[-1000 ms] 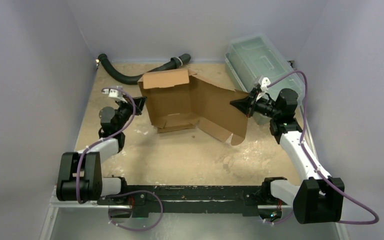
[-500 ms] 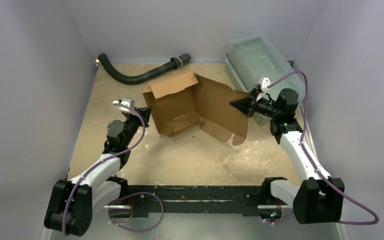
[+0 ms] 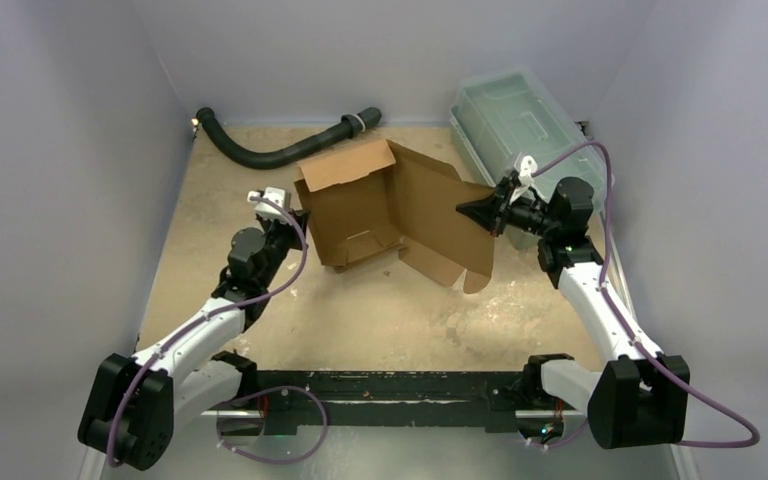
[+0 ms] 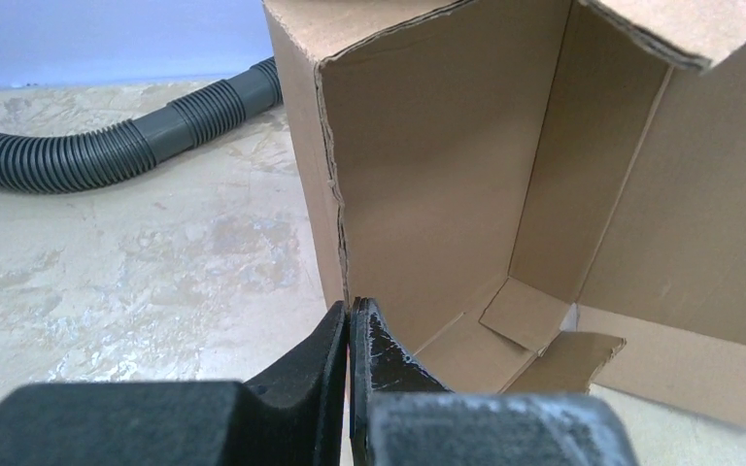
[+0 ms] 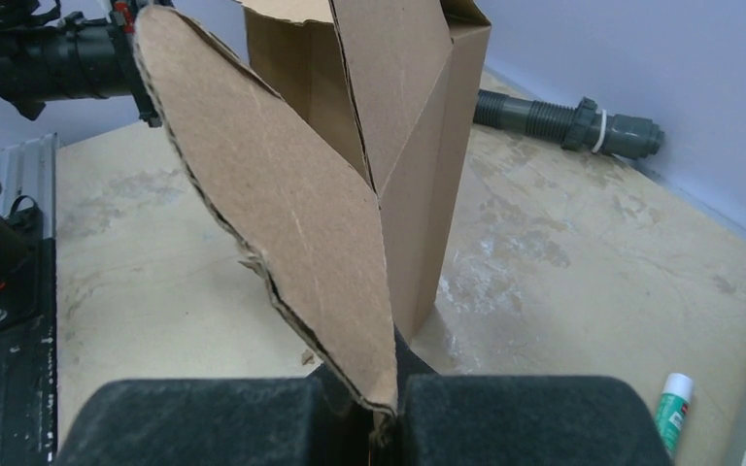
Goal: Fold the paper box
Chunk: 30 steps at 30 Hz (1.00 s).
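The paper box [image 3: 380,205] is a half-formed sheet of brown cardboard standing mid-table, its open inside [image 4: 466,175] facing my left wrist camera. My left gripper [image 3: 298,218] is shut, and its tips [image 4: 350,313] touch the box's left wall edge with nothing between them. My right gripper [image 3: 480,210] is shut on the rim of the box's large side flap [image 5: 282,204], which rises out of the jaws [image 5: 384,393]. The rest of the box [image 5: 398,107] stands upright beyond that flap.
A black corrugated hose [image 3: 280,150] lies along the back left, also in the left wrist view [image 4: 107,146] and the right wrist view [image 5: 563,121]. A clear greenish lidded bin [image 3: 510,125] stands at the back right. A glue stick [image 5: 673,408] lies by the right edge.
My left arm has moved to the right and slightly towards the front, staying at the box's left wall. The box has turned and shifted slightly right. The right gripper has kept its hold.
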Each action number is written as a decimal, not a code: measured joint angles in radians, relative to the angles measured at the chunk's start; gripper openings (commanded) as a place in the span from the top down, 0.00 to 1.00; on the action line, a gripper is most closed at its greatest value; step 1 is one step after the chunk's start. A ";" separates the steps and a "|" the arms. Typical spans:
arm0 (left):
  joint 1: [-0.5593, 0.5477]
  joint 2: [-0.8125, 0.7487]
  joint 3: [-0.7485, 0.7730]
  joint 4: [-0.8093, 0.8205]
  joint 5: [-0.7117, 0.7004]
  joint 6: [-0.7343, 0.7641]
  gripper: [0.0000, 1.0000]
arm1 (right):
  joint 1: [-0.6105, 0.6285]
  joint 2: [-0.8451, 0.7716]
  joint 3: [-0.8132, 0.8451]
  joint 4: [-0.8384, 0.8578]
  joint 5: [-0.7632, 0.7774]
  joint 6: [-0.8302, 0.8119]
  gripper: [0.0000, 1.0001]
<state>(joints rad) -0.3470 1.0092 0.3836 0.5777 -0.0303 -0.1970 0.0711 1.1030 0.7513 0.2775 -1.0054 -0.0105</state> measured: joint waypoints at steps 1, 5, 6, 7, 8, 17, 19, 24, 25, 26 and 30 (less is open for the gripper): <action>-0.007 0.006 0.012 -0.012 -0.010 0.003 1.00 | 0.000 0.000 0.000 0.000 0.006 0.000 1.00; -0.016 0.023 0.046 -0.062 -0.050 0.005 1.00 | 0.001 0.001 0.000 0.000 0.048 0.010 1.00; -0.016 0.023 0.054 -0.079 -0.062 0.000 1.00 | 0.001 0.001 0.000 0.000 0.054 0.012 1.00; -0.016 0.023 0.064 -0.097 -0.072 -0.003 1.00 | 0.001 0.001 0.000 0.000 0.060 0.018 1.00; -0.016 0.024 0.077 -0.121 -0.084 -0.010 1.00 | 0.001 0.001 0.000 0.000 0.069 0.022 1.00; -0.020 0.046 0.183 -0.261 -0.105 -0.068 1.00 | 0.003 0.004 0.000 0.014 0.079 0.044 1.00; -0.020 0.056 0.193 -0.271 -0.092 -0.077 0.98 | 0.003 0.004 0.000 0.015 0.081 0.044 1.00; -0.020 0.069 0.204 -0.290 -0.058 -0.097 0.87 | 0.003 0.008 0.000 0.018 0.082 0.044 1.00; -0.020 0.069 0.204 -0.294 -0.050 -0.101 0.84 | 0.003 0.010 0.000 0.021 0.082 0.044 1.00; -0.020 0.069 0.204 -0.296 -0.042 -0.107 0.81 | 0.003 0.011 0.000 0.021 0.082 0.044 1.00; -0.021 0.070 0.204 -0.298 -0.014 -0.126 0.74 | 0.003 0.011 0.000 0.022 0.082 0.044 1.00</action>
<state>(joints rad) -0.3679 1.0790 0.5877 0.2798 -0.0444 -0.3229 0.0742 1.1141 0.7513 0.2993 -0.9237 0.0338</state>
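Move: The left hand's shut fingertips stand right at the near upright edge of the paper box's left wall, about 1 cm ahead and centred some 2 cm lower. The box's top flap hangs roughly 5 cm ahead, 6 cm right and 9 cm above; the inner bottom flap is about 5 cm ahead, 7 cm right and 16 cm down. From the right hand, that wall edge lies about 27 cm left, 3 cm ahead and 8 cm lower. The left hand eases forward about 1.5 cm at the near edge of the box's left wall, rising slightly on the way, then slides about 2 cm left and sinks a little while its fingers tip down some 10 degrees and part about a fifth of their range, one outside the wall and one inside. The right hand keeps its pinch on the free end of the right-hand panel, nudging it a little over 1 cm forward and turning about 5 degrees clockwise before holding there. ##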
